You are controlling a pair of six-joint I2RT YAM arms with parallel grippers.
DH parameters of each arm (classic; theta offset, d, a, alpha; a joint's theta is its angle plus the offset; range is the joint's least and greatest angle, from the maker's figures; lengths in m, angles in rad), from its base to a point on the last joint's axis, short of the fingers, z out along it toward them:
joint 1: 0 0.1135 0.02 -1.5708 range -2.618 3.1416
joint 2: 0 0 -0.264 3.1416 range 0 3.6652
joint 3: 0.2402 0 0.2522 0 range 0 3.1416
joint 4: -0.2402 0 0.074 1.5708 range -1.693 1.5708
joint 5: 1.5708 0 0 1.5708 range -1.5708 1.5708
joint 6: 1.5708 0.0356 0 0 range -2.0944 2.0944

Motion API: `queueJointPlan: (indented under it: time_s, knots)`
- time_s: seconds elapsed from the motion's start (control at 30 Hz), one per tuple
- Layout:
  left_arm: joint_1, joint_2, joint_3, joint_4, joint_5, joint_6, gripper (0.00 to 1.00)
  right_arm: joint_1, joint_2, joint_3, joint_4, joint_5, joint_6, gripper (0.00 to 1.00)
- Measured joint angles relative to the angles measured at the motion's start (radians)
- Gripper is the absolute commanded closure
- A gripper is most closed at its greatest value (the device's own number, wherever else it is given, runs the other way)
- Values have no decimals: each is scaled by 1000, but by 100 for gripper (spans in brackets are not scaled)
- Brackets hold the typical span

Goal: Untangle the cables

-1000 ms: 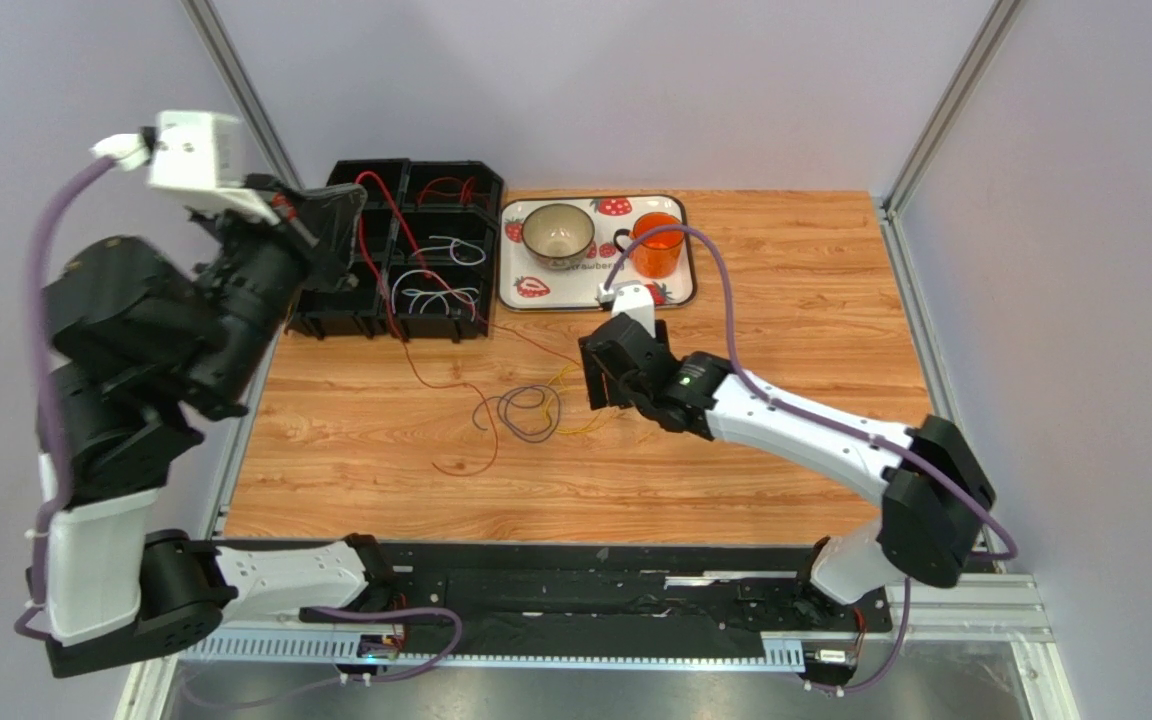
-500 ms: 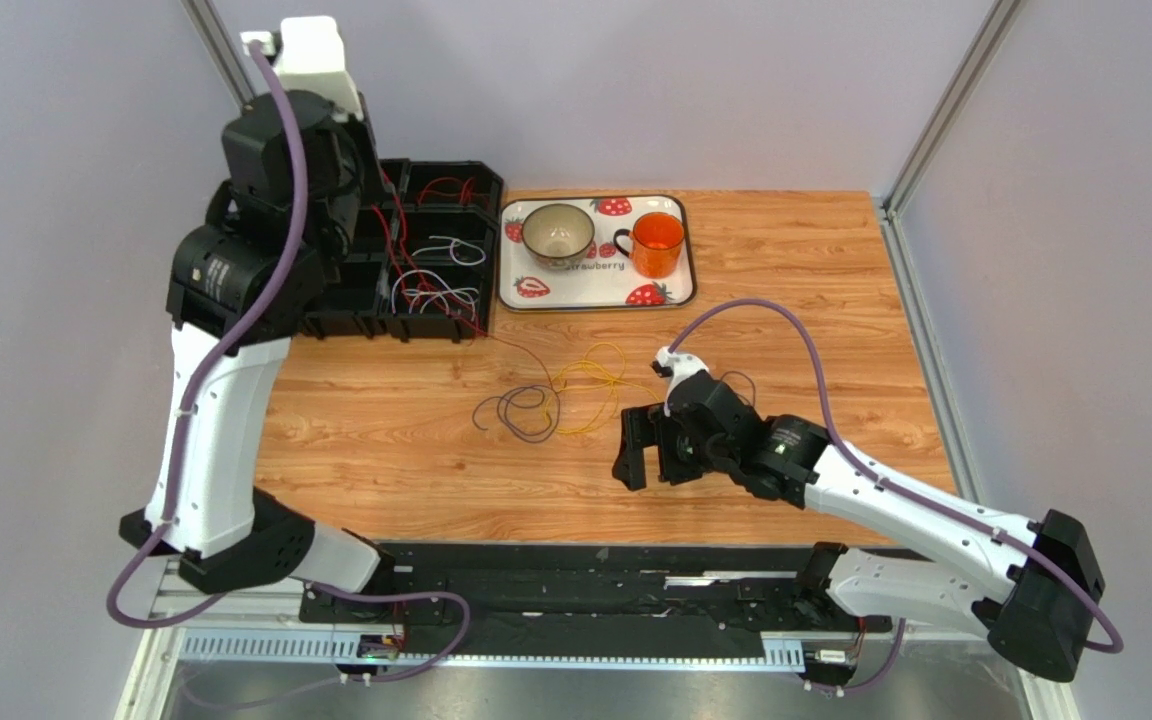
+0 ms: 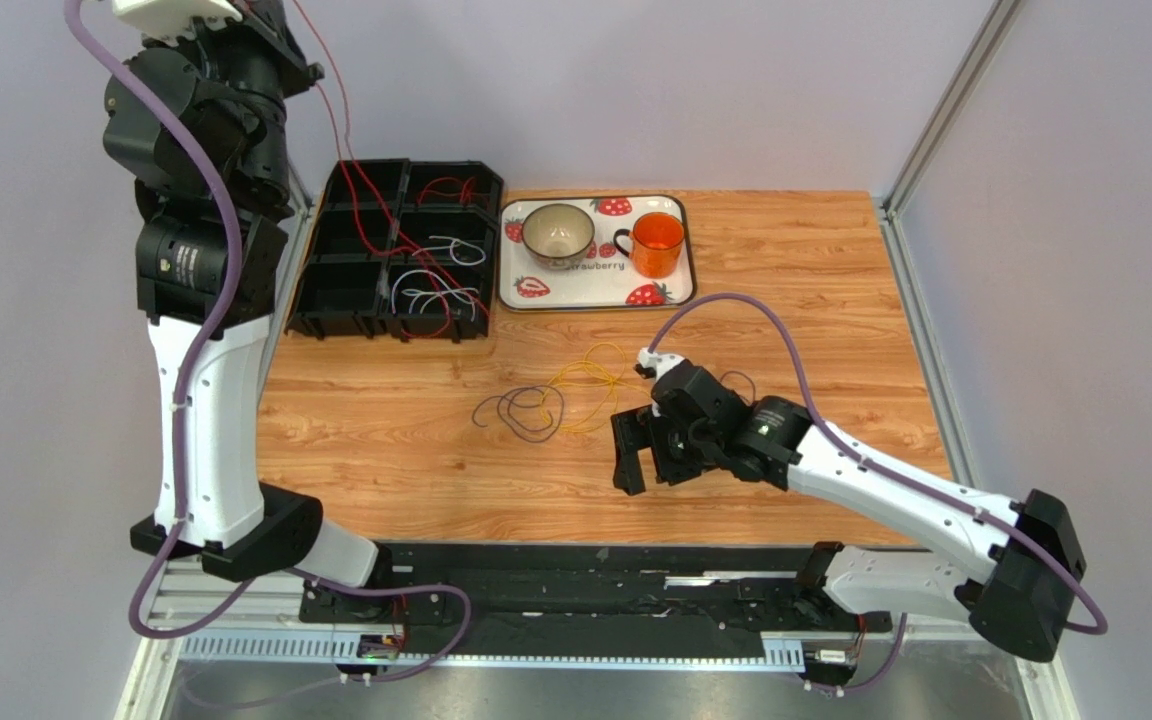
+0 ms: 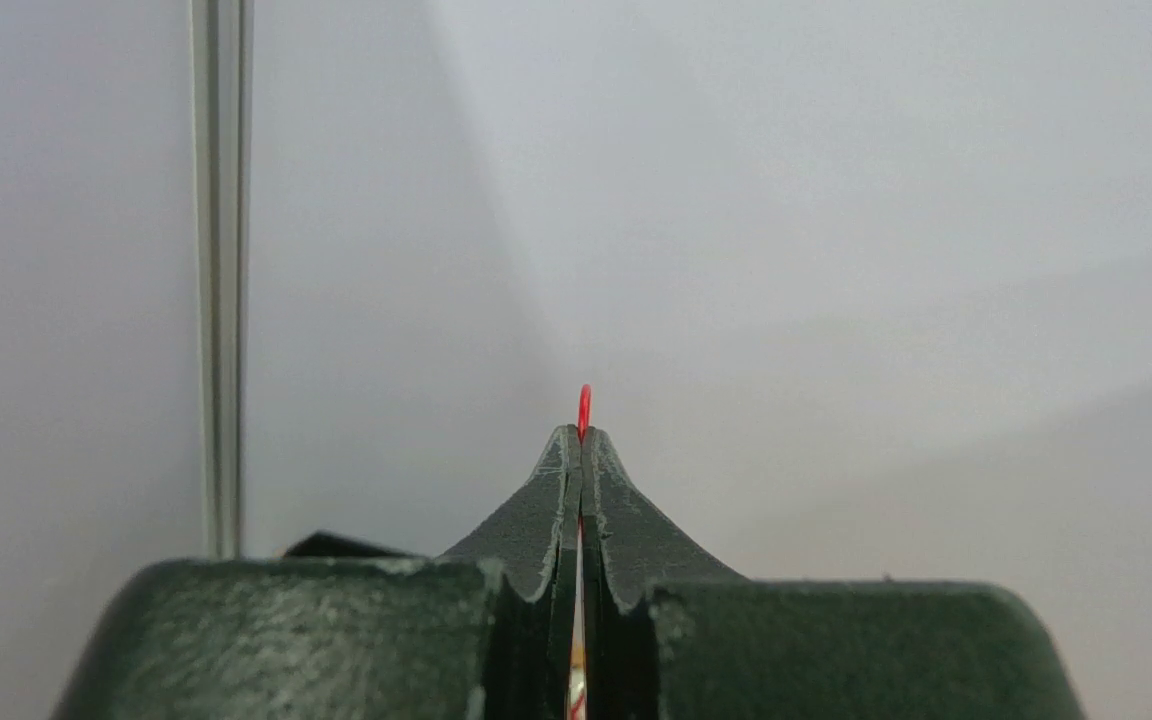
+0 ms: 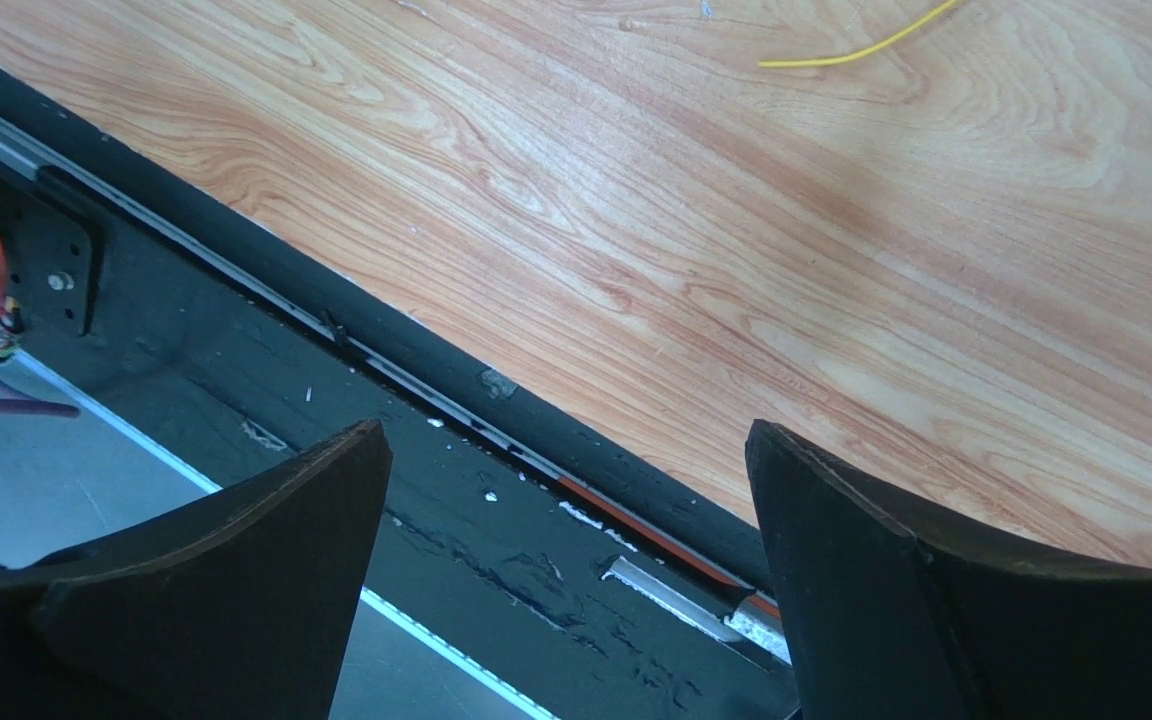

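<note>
High at the back left, my left gripper [image 3: 270,18] [image 4: 582,443] is shut on a red cable [image 4: 584,402], whose tip pokes out above the fingertips. The red cable [image 3: 339,143] hangs from there down into the black bin [image 3: 330,293]. A dark purple cable [image 3: 531,410] lies coiled on the table, with a yellow cable [image 3: 593,372] [image 5: 868,50] beside it. My right gripper [image 3: 630,458] [image 5: 567,435] is open with nothing between its fingers, low over the table's near edge, right of those cables and apart from them.
The bin's compartments hold white cables [image 3: 440,293] and red ones [image 3: 450,189]. A strawberry tray [image 3: 582,273] behind carries a bowl [image 3: 557,231] and an orange cup [image 3: 659,243]. A black rail [image 5: 432,450] runs along the near table edge.
My left arm has swung up and back, lifting the red cable off the table. My right gripper has opened and pulled back from the cables toward the near edge.
</note>
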Motion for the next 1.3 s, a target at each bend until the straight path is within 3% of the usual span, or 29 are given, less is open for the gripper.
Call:
queueJointPlan:
  time_s: [0.13,0.43,0.73,0.9,1.03,1.3]
  knots:
    - [48,12,-18,177,1,-32,100,0,80,28,-3,-21,-14,7]
    - [97,80,122,364,25,-94,100,0,179,102,11,-74,-33,8]
    - [171,-9,-270,624,-89,-11,100,0,175,68,25,-90,-39,9]
    - [253,7,-422,682,-116,-41,100,0,125,6,14,-89,-29,8]
    - [277,13,-486,712,-119,-62,100,0,87,-29,11,-82,-15,8]
    - [277,7,-470,776,-119,-68,100,0,98,-36,12,-82,-8,9]
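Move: The left gripper, closed on the red cable, is high up. The left column of the black box is about 18 cm ahead of it, 11 cm to its left and some 61 cm below. The box's right column is also about 18 cm ahead but 3 cm to its right, and the strawberry tray is around 18 cm ahead and 26 cm to the right. From the right hand, the left column lies about 39 cm forward, 42 cm left and 9 cm down. Keep the red cable pinched in the left gripper and lift it about 10 cm, tipping the fingers up some 25 degrees. Then swing left and forward while sinking about 13 cm and turning counter-clockwise, so the hanging cable shifts over to the box's left column; finish with a small rise. Let the open, empty right hand sway left and back, sinking about 3 cm. ##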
